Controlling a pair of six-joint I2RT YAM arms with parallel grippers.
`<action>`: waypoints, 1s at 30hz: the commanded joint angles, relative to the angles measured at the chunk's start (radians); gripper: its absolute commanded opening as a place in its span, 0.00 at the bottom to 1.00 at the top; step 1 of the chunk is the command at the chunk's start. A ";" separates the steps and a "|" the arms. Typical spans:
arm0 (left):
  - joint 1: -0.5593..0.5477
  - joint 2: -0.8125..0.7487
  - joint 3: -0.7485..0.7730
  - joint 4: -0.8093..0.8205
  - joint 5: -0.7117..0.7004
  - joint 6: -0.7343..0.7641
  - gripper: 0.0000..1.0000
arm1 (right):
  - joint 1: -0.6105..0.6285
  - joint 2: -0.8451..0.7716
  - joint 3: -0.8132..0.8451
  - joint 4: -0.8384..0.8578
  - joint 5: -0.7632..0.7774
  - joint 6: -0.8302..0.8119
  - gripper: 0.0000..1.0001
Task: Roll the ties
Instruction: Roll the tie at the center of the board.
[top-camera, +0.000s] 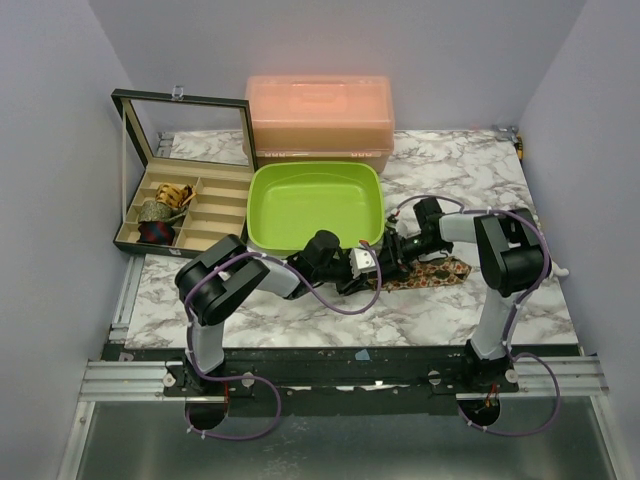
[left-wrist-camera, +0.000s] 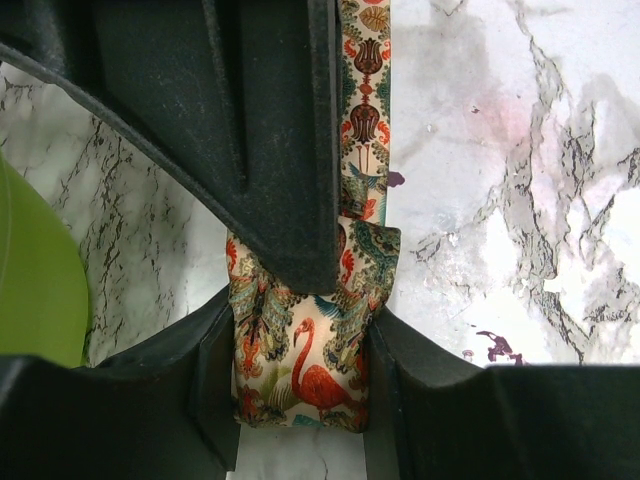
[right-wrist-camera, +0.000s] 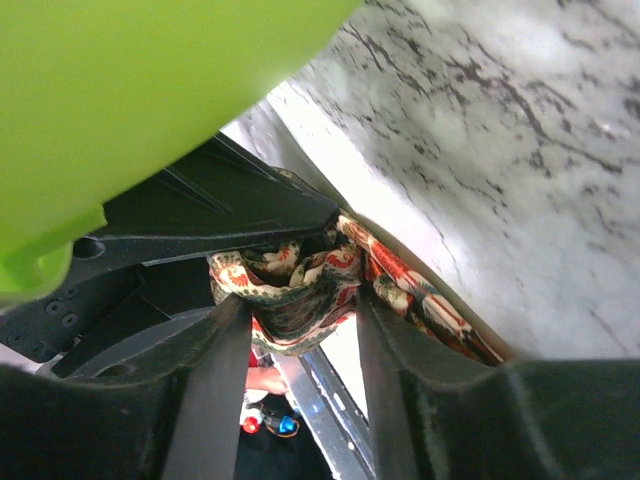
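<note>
A floral tie (top-camera: 430, 272) lies on the marble table in front of the lime-green tray (top-camera: 315, 168), its wide end to the right. Both grippers meet at its left end. My left gripper (top-camera: 368, 262) is shut on the folded end of the tie (left-wrist-camera: 300, 360), and a flamingo print fills the gap between its fingers (left-wrist-camera: 200, 390). My right gripper (top-camera: 393, 252) faces it, open, with loose folds of the tie (right-wrist-camera: 290, 285) sagging between its fingers (right-wrist-camera: 225, 360). One black right finger (left-wrist-camera: 260, 150) lies over the fabric in the left wrist view.
A compartment box (top-camera: 215, 215) with a raised glass lid stands at back left and holds three rolled ties (top-camera: 160, 212). An orange lidded plastic box (top-camera: 320, 115) stands behind the tray. Purple walls close in left and right. The tray's wall (right-wrist-camera: 150, 90) is right beside the right gripper.
</note>
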 joint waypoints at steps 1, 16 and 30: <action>-0.005 0.026 -0.012 -0.162 -0.070 0.040 0.26 | 0.003 -0.040 -0.021 -0.088 0.122 -0.042 0.51; 0.002 -0.004 -0.080 -0.009 0.028 -0.012 0.60 | -0.052 -0.030 -0.063 -0.034 0.192 0.013 0.00; 0.025 0.144 -0.073 0.498 0.118 -0.067 0.83 | -0.085 0.195 0.024 -0.153 0.145 -0.120 0.00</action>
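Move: The rolled end of the tie sits between my left fingertips, which already grip it; it lies only about 1 cm to the left of my right hand point, level with both hands. The unrolled tail runs off to my right hand's right, its middle roughly 10 cm away, 1 cm farther out and a couple of centimetres lower. The green tray's middle is some 16 cm ahead of my left hand and 13 cm to its left. My left hand keeps the roll pinched while my half-open right fingers back off about 1 cm to the right and shut on the tie right beside the roll. Then I open my left fingers wide, ease them back left about 1.5 cm and in again around the roll, tips tilting up some 10 degrees, as my right hand, still pinching, goes 2 cm farther right and 2 cm down. ##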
